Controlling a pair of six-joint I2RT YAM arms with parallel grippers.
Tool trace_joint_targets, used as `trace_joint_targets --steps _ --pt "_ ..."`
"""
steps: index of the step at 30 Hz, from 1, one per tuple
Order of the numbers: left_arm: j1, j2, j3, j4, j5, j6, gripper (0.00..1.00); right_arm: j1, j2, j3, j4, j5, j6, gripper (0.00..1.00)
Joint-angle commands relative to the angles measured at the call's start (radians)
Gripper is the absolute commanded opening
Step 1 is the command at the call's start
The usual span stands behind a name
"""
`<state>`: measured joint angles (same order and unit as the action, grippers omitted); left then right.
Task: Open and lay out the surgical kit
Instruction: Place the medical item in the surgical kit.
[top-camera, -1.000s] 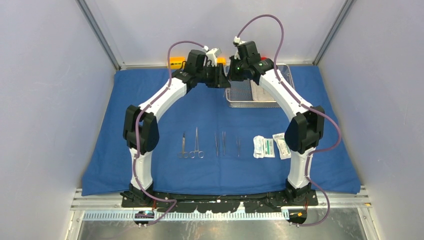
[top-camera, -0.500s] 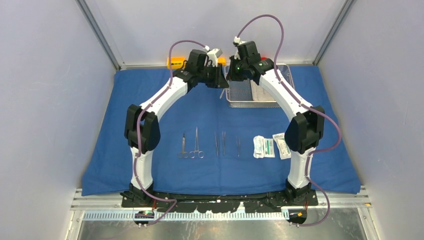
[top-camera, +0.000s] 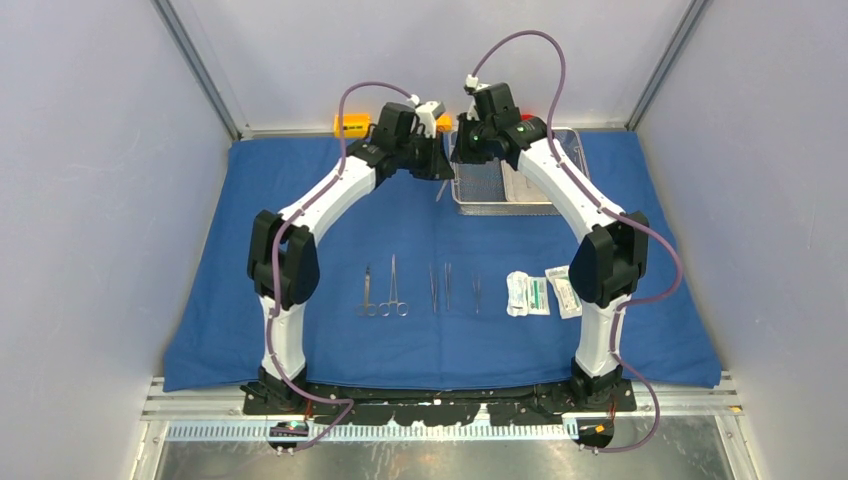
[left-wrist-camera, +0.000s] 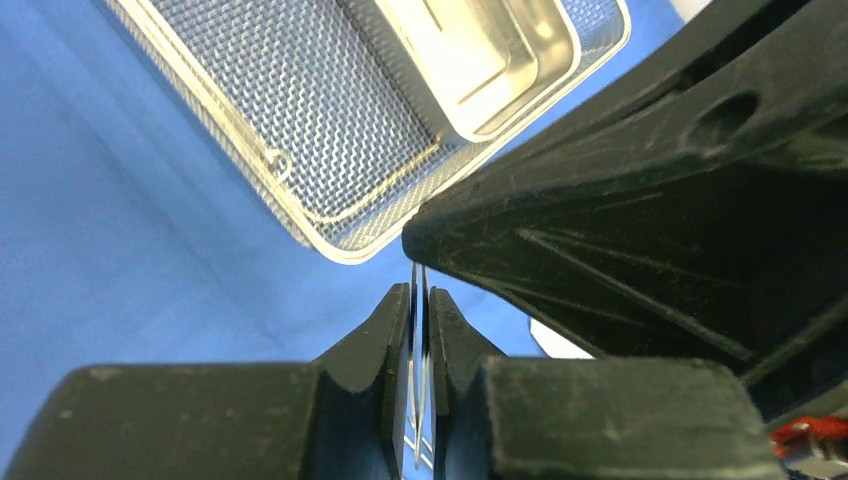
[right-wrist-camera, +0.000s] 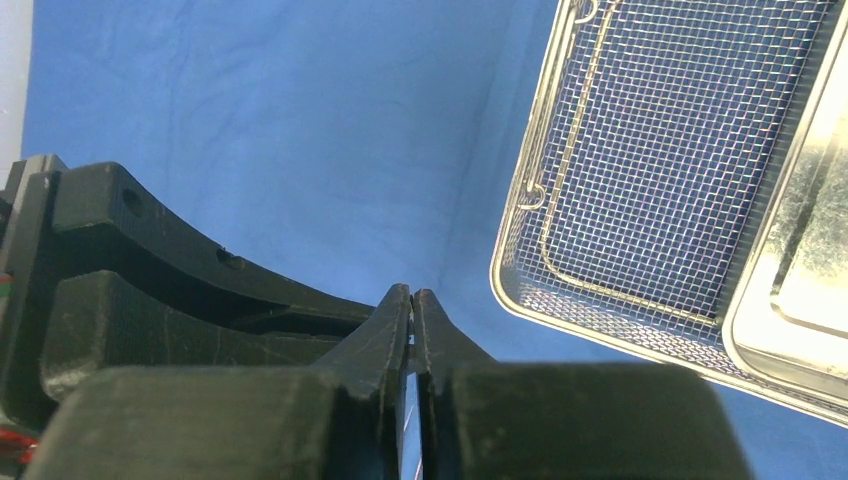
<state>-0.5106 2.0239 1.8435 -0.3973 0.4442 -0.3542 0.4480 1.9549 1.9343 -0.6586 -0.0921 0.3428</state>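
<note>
At the back centre of the blue cloth wrap (top-camera: 230, 300), my left gripper (top-camera: 441, 163) and right gripper (top-camera: 457, 150) meet tip to tip. The left gripper (left-wrist-camera: 420, 290) is shut on thin steel forceps (left-wrist-camera: 418, 272), which run up to the right gripper's tip. The right gripper (right-wrist-camera: 412, 292) has its fingers almost together on the same thin steel piece. Just right of them stands the steel mesh tray (top-camera: 480, 190), with the smaller steel pan (top-camera: 527, 182) inside it. Scissors (top-camera: 385, 292), more forceps (top-camera: 440, 287) and white-green packets (top-camera: 528, 293) lie in a row nearer the front.
A yellow block (top-camera: 352, 124) and an orange block (top-camera: 443, 122) sit behind the cloth by the back wall. Grey walls close in on both sides. In the wrist views the mesh tray (left-wrist-camera: 300, 110) (right-wrist-camera: 650, 150) is close to both grippers.
The left gripper's fingers have closed on the forceps held by the right gripper. The right gripper's fingers have eased slightly. Both wrists shifted a little to the left.
</note>
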Motion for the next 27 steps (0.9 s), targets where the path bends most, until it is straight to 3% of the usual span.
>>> trace_joint_targets --steps 1,5,8,10,12,16,24,27 --pt "-0.016 -0.096 -0.073 0.015 -0.054 0.001 0.01 0.001 -0.043 0.025 0.039 -0.011 -0.026 0.16" --pt "-0.030 -0.160 -0.152 0.009 -0.138 -0.020 0.00 -0.010 -0.071 0.023 0.039 -0.004 -0.051 0.34" --pt "-0.052 -0.204 -0.219 0.005 -0.190 -0.051 0.05 -0.031 -0.095 0.032 0.028 -0.003 -0.069 0.41" --pt "-0.073 -0.224 -0.256 0.002 -0.206 -0.088 0.09 -0.048 -0.109 0.041 0.011 0.002 -0.091 0.41" --pt "-0.095 -0.234 -0.289 -0.002 -0.217 -0.140 0.01 -0.067 -0.123 0.053 -0.017 0.020 -0.117 0.42" --pt "-0.161 -0.236 -0.326 -0.044 -0.296 -0.220 0.00 -0.122 -0.160 0.049 -0.061 0.041 -0.143 0.42" --pt "-0.349 -0.163 -0.282 -0.225 -0.607 -0.399 0.00 -0.218 -0.291 -0.142 -0.034 0.033 -0.126 0.42" --pt "-0.400 -0.130 -0.270 -0.251 -0.645 -0.463 0.00 -0.224 -0.340 -0.223 -0.010 0.037 -0.128 0.42"
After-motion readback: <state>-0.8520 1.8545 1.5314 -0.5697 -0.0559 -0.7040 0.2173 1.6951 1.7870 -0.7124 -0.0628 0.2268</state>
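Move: The left hand holds the tweezers, bound for the gap in the instrument row, some 16 cm back, 4 cm right and 20 cm below. The nearest tweezers left of that gap lie about 16 cm back and 1 cm right of this hand; those right of it, 17 cm back and 7 cm right. From the right hand the inner metal tray's middle is roughly 12 cm ahead, 21 cm right and 20 cm below; the wire basket's middle is 13 cm ahead, 17 cm right. The right fingers, still nearly shut at the end of the tweezers, open to a bit under half and let go, then that hand moves about 14 cm to the right and 5 cm up towards the inner metal tray. The left hand keeps its grip and carries the tweezers back some 14 cm and down about 8 cm towards the gap in the instrument row, easing a little left at first and then right, its wrist turning nearly 30 degrees so the fingers point more steeply down and swing counter-clockwise. ##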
